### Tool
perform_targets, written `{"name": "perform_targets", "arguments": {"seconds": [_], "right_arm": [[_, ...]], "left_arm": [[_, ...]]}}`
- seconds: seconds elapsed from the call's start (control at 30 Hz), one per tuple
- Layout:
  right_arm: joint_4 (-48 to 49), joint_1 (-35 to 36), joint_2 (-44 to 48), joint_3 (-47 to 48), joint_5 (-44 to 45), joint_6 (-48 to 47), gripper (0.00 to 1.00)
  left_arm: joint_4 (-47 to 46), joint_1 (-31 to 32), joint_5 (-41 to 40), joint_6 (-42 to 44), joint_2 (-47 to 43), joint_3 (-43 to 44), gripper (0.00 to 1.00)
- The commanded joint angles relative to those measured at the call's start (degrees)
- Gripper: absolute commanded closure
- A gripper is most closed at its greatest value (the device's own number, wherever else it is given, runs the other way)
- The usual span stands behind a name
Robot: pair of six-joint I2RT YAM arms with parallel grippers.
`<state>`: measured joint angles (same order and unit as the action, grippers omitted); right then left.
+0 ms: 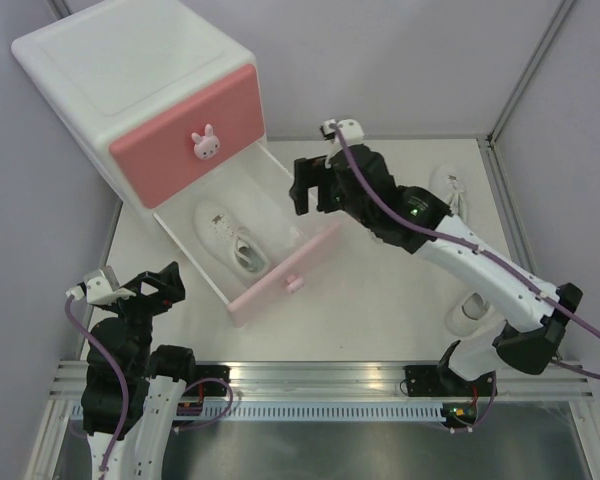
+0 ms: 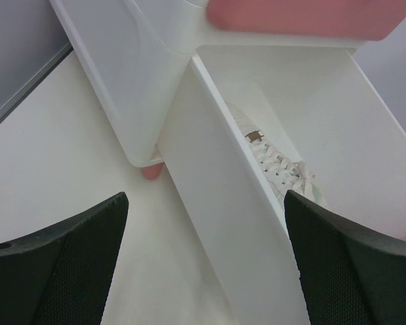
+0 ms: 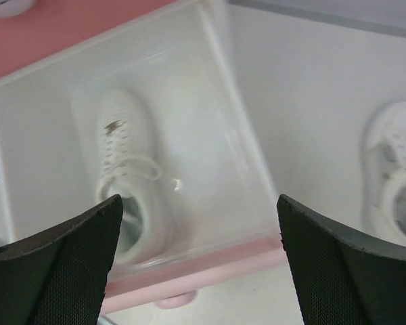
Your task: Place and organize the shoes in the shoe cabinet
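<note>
The shoe cabinet stands at the back left. Its darker pink upper drawer is shut. The pale pink lower drawer is pulled out. One white sneaker lies in its left half; it also shows in the right wrist view and the left wrist view. A second sneaker lies on the table at the right, partly behind the right arm, and shows in the right wrist view. A third sneaker lies by the right arm's base. My right gripper hangs open and empty over the drawer's right half. My left gripper is open and empty beside the drawer's left wall.
The white table is bounded by grey walls at the left and right. A pink cabinet foot shows under the chest. The drawer's knob sticks out toward the arms.
</note>
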<state>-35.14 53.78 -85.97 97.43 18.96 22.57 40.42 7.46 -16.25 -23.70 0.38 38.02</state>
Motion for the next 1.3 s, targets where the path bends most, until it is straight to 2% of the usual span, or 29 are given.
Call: {"name": "perform_targets", "arguments": {"seconds": [0.0, 0.07, 0.3, 0.5, 0.73, 1.27], "right_arm": [[-2.0, -9.4, 6.8, -5.2, 2.4, -2.6, 0.02], [-2.4, -13.6, 8.7, -9.3, 0.7, -3.3, 0.02], [0.4, -38.3, 14.3, -23.5, -9.6, -4.9, 0.02], [4.3, -51.5, 12.3, -30.6, -14.5, -4.4, 0.03], [8.0, -57.7, 6.4, -31.1, -16.9, -2.5, 0.18], [12.6, -58.7, -10.6, -28.2, -17.7, -2.6, 0.37]], "left_arm": [[-0.6, -0.4, -0.2, -0.6, -2.8, -0.4, 0.02], [-0.7, -0.5, -0.2, -0.5, -2.9, -0.3, 0.02], [-0.7, -0.9, 0.3, -0.4, -2.9, -0.1, 0.02], [-0.8, -1.1, 0.6, -0.2, -2.8, -0.1, 0.0], [-0.8, -1.5, 0.9, -0.1, -2.8, -0.1, 0.0], [-1.6, -2.6, 2.7, 0.6, -2.7, -0.3, 0.0]]}}
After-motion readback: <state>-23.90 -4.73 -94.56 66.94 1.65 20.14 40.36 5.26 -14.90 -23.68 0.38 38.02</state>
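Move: To the right hand's right and below lies the far-right shoe, about 15 cm ahead, 39 cm to the right and some 30 cm down. The middle shoe stands roughly 18 cm to the left of it, level with it in reach; another shoe lies about 23 cm nearer the robot and 4 cm farther right than it. The shoe already in the drawer is 18 cm left of the hand and 18 cm below. From the left hand, the far-right shoe is about 28 cm ahead, 67 cm right and 22 cm down. Swinging right about 35 cm, away from the open drawer and over the middle shoe, the right hand sinks some 25 cm and reaches 12 cm forward, the last part down and forward onto the far-right shoe's left side. The wrist turns about 40 degrees clockwise and tips down; the wide-open fingers narrow to roughly two thirds, one coming over the shoe's opening and the other outside its left wall. ##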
